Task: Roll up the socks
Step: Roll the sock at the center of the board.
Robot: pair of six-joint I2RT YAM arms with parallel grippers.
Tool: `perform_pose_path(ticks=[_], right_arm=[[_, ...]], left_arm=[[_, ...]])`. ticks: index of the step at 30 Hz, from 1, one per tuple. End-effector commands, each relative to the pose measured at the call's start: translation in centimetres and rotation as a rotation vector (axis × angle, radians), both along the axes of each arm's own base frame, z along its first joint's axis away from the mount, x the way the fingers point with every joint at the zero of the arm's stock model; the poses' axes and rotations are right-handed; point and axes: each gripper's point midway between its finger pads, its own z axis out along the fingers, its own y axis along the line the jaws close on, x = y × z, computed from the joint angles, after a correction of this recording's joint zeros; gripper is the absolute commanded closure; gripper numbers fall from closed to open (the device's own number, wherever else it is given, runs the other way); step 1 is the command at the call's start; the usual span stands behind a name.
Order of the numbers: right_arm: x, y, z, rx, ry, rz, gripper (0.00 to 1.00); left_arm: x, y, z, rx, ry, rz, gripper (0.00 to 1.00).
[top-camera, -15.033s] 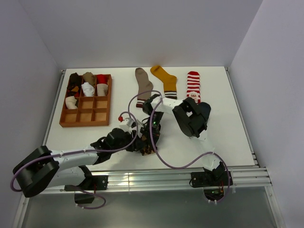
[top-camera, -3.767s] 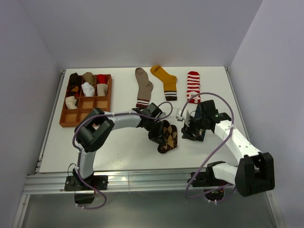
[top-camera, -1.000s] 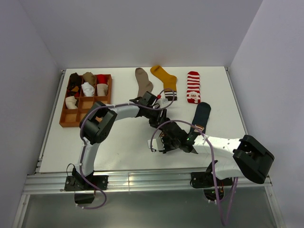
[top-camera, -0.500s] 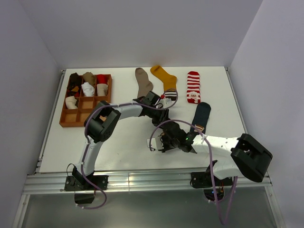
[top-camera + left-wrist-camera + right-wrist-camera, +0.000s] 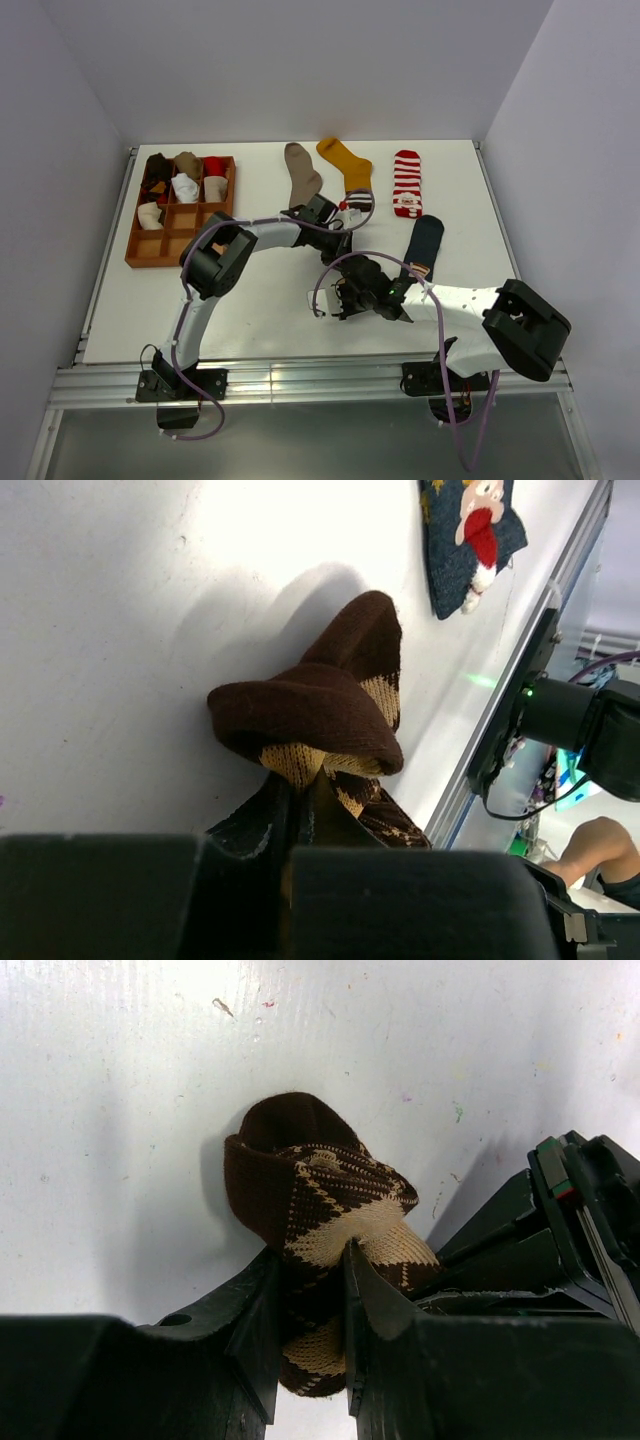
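The brown argyle sock (image 5: 310, 1175) is bunched into a loose lump on the white table, between my two grippers. My right gripper (image 5: 312, 1260) is shut on its cream-and-brown lower part. My left gripper (image 5: 300, 780) comes in from the opposite side and is shut, pinching a yellow-tan fold under the brown argyle sock's (image 5: 315, 705) dark hood. In the top view both grippers meet mid-table, and the arms hide most of the sock. The taupe sock (image 5: 300, 170), mustard sock (image 5: 345, 160), red-white striped sock (image 5: 405, 183) and navy sock (image 5: 425, 240) lie flat.
A wooden grid tray (image 5: 183, 245) at the back left holds several rolled socks in its far cells. The navy sock's cartoon figure (image 5: 470, 530) lies just beyond the bunched sock. The right arm's cable (image 5: 325, 285) loops close to the grippers.
My left gripper has shut on a fold of the argyle sock within the last second. The left arm has shifted noticeably. My right gripper has kept its grip in place.
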Motion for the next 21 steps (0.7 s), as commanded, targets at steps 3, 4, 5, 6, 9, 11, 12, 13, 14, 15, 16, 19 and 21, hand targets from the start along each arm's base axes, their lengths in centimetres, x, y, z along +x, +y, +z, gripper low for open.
perform_pose_path(ticks=[3,4,5,6,9,11,12,13,14,15,16,19,21], right_arm=[[-1.6,-2.1,-1.9,-0.085,0.063,-0.017,0.91],[-1.5,-2.1,-1.8,-0.082,0.059,-0.017,0.91],[-1.5,-2.0,-1.6,-0.078,0.051,-0.011,0.91],[-1.4,-2.0,-1.5,-0.075,0.048,-0.011,0.91],[-1.1,-1.6,-0.9,-0.067,0.037,-0.006,0.91],[-0.9,-1.2,-0.5,-0.062,0.033,0.003,0.92],[-0.8,-1.0,-0.3,-0.053,0.031,0.005,0.92],[-0.7,-0.8,-0.2,-0.049,0.029,0.008,0.92],[-0.6,-0.6,0.2,-0.042,0.026,0.013,0.92],[-0.7,-0.4,0.2,-0.036,0.035,0.019,0.93],[-0.7,-0.2,0.3,-0.031,0.039,0.025,0.93],[-1.3,0.6,0.8,-0.002,0.075,0.049,0.93],[-1.4,0.8,1.1,0.012,0.100,0.054,0.94]], left_arm=[[1.4,1.6,0.1,-0.005,-0.030,0.100,1.00],[1.9,2.3,0.2,-0.001,-0.036,0.128,1.00],[2.1,2.5,1.3,-0.017,-0.047,0.146,1.00],[1.8,3.1,1.0,-0.017,-0.044,0.153,1.00],[2.1,4.4,1.6,-0.004,-0.063,0.208,1.00],[2.9,5.2,2.4,0.003,-0.091,0.264,1.00],[2.7,5.9,2.1,0.018,-0.086,0.283,1.00],[3.0,6.5,2.2,0.033,-0.094,0.315,1.00],[3.7,7.1,2.8,0.048,-0.119,0.361,1.00],[3.7,7.8,2.4,0.068,-0.116,0.387,1.00],[4.2,8.6,2.3,0.088,-0.120,0.423,1.00],[5.1,10.6,2.5,0.156,-0.142,0.525,1.00],[5.4,12.0,2.7,0.198,-0.152,0.595,1.00]])
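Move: The argyle sock is bunched between the hands and already gripped by both: its middle lies about 3 cm back and 3 cm right of the left hand, roughly 1 cm lower. From the right hand it is some 1 cm ahead and 1 cm left, about level. From the left hand, the taupe sock lies some 19 cm ahead and 8 cm left, the mustard sock 19 cm ahead and 2 cm right. Still pinching the sock's dark edge, the left hand pulls about 9 cm left while the right keeps its grip. ##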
